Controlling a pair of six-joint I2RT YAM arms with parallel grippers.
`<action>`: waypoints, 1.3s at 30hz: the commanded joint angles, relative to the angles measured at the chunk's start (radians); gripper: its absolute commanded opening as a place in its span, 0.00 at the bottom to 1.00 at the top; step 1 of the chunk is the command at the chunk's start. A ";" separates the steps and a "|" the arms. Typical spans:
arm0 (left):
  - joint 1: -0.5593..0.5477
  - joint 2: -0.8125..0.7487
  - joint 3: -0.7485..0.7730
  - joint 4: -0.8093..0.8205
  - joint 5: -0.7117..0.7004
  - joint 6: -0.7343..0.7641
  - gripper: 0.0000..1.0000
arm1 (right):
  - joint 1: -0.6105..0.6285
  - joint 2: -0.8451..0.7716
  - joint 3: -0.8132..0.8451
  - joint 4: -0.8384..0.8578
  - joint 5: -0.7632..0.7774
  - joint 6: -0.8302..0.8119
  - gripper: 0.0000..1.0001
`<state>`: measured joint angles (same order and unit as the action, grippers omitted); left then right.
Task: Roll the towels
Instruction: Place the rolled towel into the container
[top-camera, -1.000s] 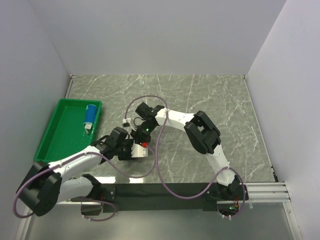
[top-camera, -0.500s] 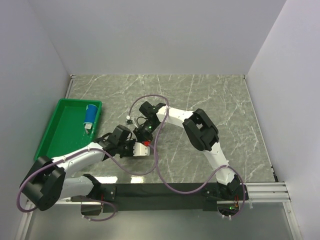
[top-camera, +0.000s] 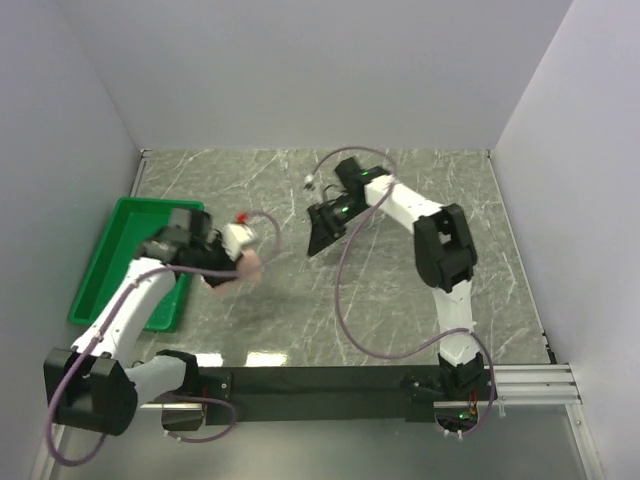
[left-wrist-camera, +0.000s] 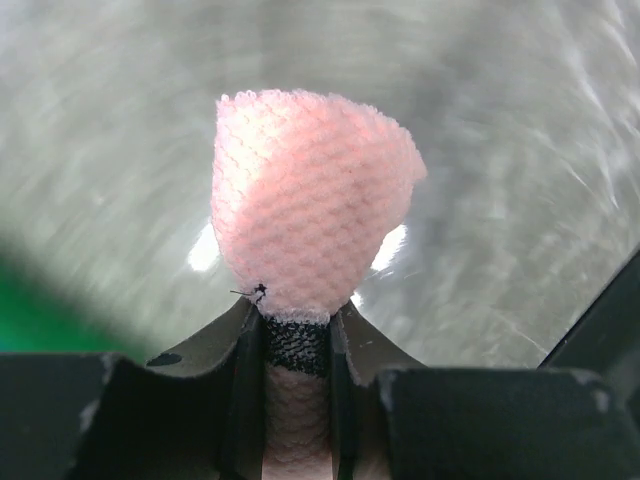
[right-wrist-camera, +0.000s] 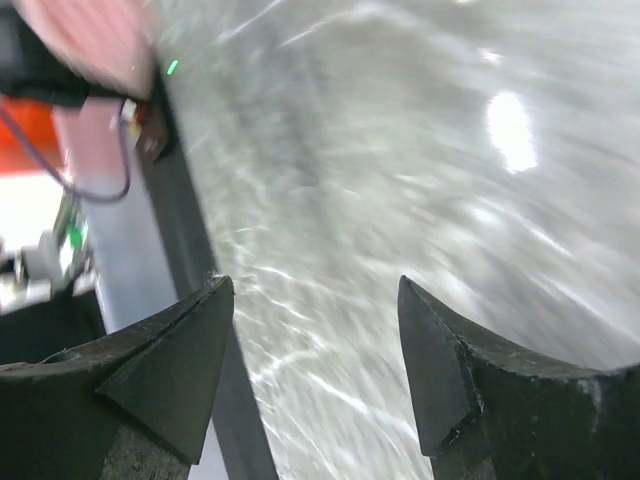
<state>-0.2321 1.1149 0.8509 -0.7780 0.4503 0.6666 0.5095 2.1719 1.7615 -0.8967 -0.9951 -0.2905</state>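
A rolled pink towel (left-wrist-camera: 310, 200) is clamped between the fingers of my left gripper (left-wrist-camera: 297, 320), its free end sticking out past the tips. In the top view the left gripper (top-camera: 230, 270) holds the pink towel (top-camera: 245, 266) above the marble table, just right of the green tray (top-camera: 110, 255). The tray shows as a green blur in the left wrist view (left-wrist-camera: 30, 300). My right gripper (top-camera: 318, 243) is open and empty over the middle of the table, apart from the towel. In its own view the right gripper (right-wrist-camera: 315, 335) has its jaws spread wide over bare marble.
The left arm's wrist covers the back right part of the tray, so its contents there are hidden. White walls close in the table on the left, back and right. A purple cable (top-camera: 340, 300) loops over the table in front of the right arm.
The left gripper has swung left toward the tray, carrying the pink towel. The right gripper has pulled away from it toward the back middle of the table and now stands open.
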 joint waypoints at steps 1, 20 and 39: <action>0.196 0.022 0.138 -0.181 0.143 -0.052 0.00 | -0.086 -0.093 -0.014 -0.010 0.042 0.025 0.73; 0.830 0.755 0.772 -0.045 -0.098 -0.314 0.00 | -0.157 -0.175 -0.128 0.039 0.107 0.051 0.77; 0.654 0.873 0.611 0.264 -0.187 -0.489 0.00 | -0.189 -0.227 -0.189 0.044 0.107 0.044 0.78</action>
<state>0.4206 1.9839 1.4479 -0.5564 0.2409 0.2214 0.3271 2.0121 1.5829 -0.8612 -0.8822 -0.2398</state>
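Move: The left hand already grips the pink rolled towel; its spot is the free floor in the container's far part, about 19 cm ahead, 26 cm to the left and 11 cm below. The container's middle lies roughly 8 cm ahead and 31 cm left. The blue rolled towel in it, hidden under the arm now, lies some 17 cm ahead and 18 cm left. From the right hand that spot is about 11 cm ahead and 49 cm left. Leftward and forward in one quick arc, the left hand carries the pink towel over the container's near side rim, rising about 6 cm at first while turning some 65 degrees counter-clockwise. It then sinks into the far part, still easing forward and coming back right some 5 cm towards the blue towel, grip kept. The empty right hand, open, draws off to its right. ##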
